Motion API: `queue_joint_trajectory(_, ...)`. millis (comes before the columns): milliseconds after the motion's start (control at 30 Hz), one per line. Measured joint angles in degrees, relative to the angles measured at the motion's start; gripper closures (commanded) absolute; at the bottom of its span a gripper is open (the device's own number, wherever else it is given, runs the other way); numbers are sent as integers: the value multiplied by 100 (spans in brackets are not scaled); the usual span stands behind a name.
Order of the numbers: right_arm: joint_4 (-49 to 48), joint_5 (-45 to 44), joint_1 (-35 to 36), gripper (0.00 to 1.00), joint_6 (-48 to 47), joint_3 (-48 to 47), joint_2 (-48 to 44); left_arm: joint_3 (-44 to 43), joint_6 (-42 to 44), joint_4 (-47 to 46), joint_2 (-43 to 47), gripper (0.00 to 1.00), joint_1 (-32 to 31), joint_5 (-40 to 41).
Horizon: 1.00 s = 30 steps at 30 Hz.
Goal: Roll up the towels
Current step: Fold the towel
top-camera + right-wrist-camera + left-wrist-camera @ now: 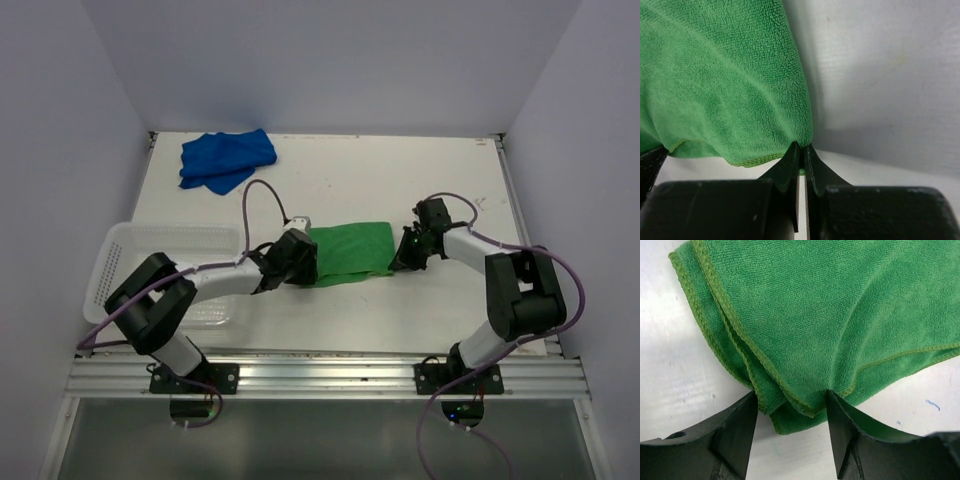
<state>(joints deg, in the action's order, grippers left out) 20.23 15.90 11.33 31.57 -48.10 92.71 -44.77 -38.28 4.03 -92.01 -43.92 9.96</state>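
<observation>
A folded green towel (350, 252) lies in the middle of the table, with the blue towel (226, 160) crumpled at the far left. My left gripper (300, 258) is at the green towel's left end. In the left wrist view this gripper (791, 393) is open, and the green towel's (830, 315) layered corner lies loose between its fingertips (747, 410). My right gripper (405, 256) is at the towel's right end. In the right wrist view it (801, 145) is shut, pinching the edge of the green towel (715, 90), which bulges upward there.
A white perforated basket (120, 250) sits at the table's left edge, beside the left arm. White walls enclose the table on three sides. A metal rail (320, 375) with both arm bases runs along the near edge.
</observation>
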Motion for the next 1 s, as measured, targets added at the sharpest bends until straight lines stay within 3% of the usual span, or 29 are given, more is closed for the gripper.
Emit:
queue_joint_trajectory(333, 776, -415, 129, 97, -446, 442, -872, 922, -590, 81, 962, 37, -378, 315)
queue_joint_trajectory(533, 988, -623, 813, 69, -619, 560, -1475, 1128, -684, 870, 1602, 31, -455, 450)
queue_joint_trajectory(600, 1014, -680, 852, 65, -608, 614, -1670, 1108, -693, 1143, 1908, 25, -466, 514)
queue_joint_trajectory(800, 1154, -1145, 848, 54, -422, 636, -1967, 101, -378, 1644, 2015, 3, -466, 739)
queue_joint_trajectory(1000, 925, -1237, 844, 56, 15, 1084, -2323, -1316, 92, 1598, 1176, 0, -461, 640)
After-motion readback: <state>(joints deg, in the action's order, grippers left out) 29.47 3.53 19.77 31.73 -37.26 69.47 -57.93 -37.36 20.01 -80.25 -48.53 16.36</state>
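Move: Between the left fingertips, practically at the hand point, lies the green towel's near left corner; the towel's middle is about 7 cm ahead of that hand and 8 cm to its right. The white bin's middle is level with the left hand and some 30 cm to its left, and the blue towel is about 30 cm ahead and 22 cm left. From the right hand, shut on the near right corner, the green towel's middle lies some 5 cm ahead and 8 cm left. Dragging the green towel's near edge back by both corners, the two hands draw about 6 cm towards the bases, the left one also swinging 5 cm left. The right fingers then let go, opening about half way and rising 3 cm; the left fingers spread wide as that hand lifts 12 cm off its corner, turning forward and right over the towel. ##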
